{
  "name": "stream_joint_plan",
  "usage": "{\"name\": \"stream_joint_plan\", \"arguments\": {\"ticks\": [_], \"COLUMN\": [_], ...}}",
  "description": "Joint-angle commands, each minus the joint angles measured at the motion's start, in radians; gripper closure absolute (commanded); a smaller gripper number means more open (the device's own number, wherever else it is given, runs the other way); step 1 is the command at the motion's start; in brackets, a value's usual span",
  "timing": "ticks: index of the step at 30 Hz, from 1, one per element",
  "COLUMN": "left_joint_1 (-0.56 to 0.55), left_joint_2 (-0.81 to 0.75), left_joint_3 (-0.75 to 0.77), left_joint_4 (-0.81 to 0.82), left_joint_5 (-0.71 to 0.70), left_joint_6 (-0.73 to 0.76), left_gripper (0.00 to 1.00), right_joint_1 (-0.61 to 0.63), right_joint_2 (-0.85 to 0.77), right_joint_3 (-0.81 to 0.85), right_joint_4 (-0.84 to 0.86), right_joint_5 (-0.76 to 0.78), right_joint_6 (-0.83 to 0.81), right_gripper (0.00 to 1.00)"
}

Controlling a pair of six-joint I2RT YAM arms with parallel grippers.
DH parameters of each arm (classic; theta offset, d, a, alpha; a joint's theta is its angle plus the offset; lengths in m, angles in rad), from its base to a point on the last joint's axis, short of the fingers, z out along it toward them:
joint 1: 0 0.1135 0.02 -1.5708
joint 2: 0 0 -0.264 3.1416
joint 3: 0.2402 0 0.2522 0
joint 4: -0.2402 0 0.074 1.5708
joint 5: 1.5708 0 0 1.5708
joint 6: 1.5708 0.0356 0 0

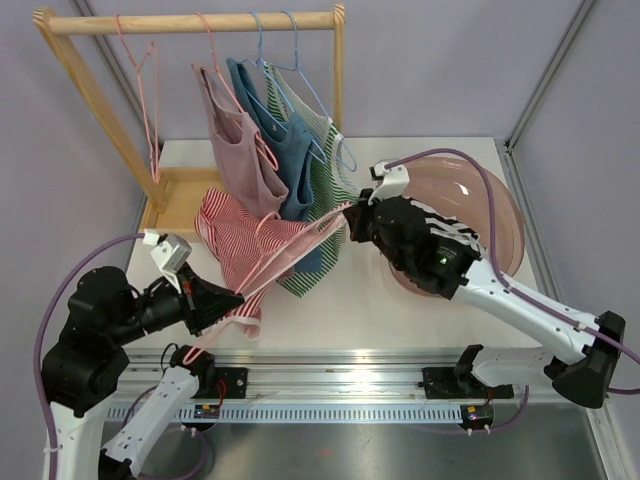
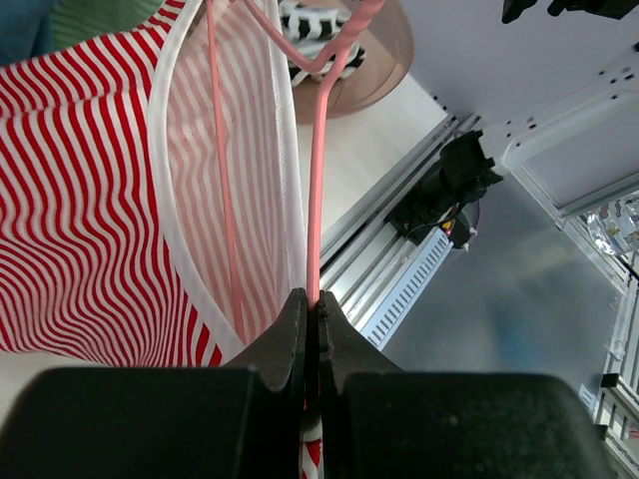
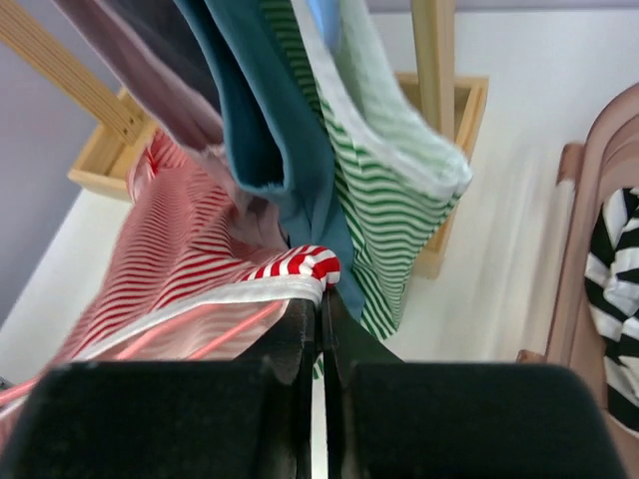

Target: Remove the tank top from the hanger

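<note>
The red-and-white striped tank top (image 1: pixel 232 240) is stretched over the table between my two grippers, off the rack, with its pink hanger (image 1: pixel 290 256) still inside it. My left gripper (image 1: pixel 238 296) is shut on the hanger's wire. In the left wrist view the pink hanger (image 2: pixel 318 180) runs straight into the left gripper (image 2: pixel 312 299), beside the white-trimmed tank top (image 2: pixel 80 200). My right gripper (image 1: pixel 349 213) is shut on the tank top's upper edge. In the right wrist view the right gripper (image 3: pixel 321 299) pinches the bunched striped tank top (image 3: pixel 300 264).
The wooden rack (image 1: pixel 190 22) at the back holds mauve (image 1: pixel 240 140), blue (image 1: pixel 285 150) and green-striped (image 1: pixel 325 170) tops and an empty pink hanger (image 1: pixel 150 90). A pink bowl (image 1: pixel 480 215) at the right holds a black-and-white striped garment (image 3: pixel 619 259). A metal rail (image 1: pixel 330 375) runs along the near edge.
</note>
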Motion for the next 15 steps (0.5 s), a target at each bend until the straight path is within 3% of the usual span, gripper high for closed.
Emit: {"name": "stream_joint_plan", "arguments": {"ticks": [1, 8, 15], "left_joint_1": [-0.007, -0.007, -0.007], "left_joint_2": [0.017, 0.0, -0.018], "left_joint_3": [0.079, 0.102, -0.009], "left_joint_4": [0.096, 0.369, 0.724], "left_joint_5": [0.101, 0.266, 0.084], "left_joint_6": [-0.002, -0.061, -0.205], "left_gripper": [1.0, 1.0, 1.0], "right_joint_1": [-0.051, -0.072, -0.072], "right_joint_2": [-0.036, -0.04, -0.112], "right_joint_3": [0.13, 0.311, 0.342], "right_joint_4": [-0.137, -0.269, -0.248], "right_joint_5": [0.132, -0.02, -0.221], "right_joint_6": [-0.059, -0.072, -0.09], "right_gripper": [1.0, 1.0, 1.0]}}
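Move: The red-striped tank top hangs with its middle about 11 cm ahead of the left hand, some 2 cm right and 10 cm below; that hand already holds its pink hanger. From the right hand, pinching the far strap, the red-striped top's middle lies about 9 cm back, 15 left and 8 below. The green-striped top hangs roughly 10 cm ahead of the right hand, 5 left, 8 lower; the box is some 22 cm right, 5 ahead, 27 below. The red-striped tank top is carried up, stretched between both hands: each rises about 10 cm together, the right one also drifting some 3 cm right. The left hand keeps its grip on the hanger and tips its fingertips up by roughly 25 degrees, swinging the hanger's far end up past the straps, while the right fingers keep pinching the strap. ##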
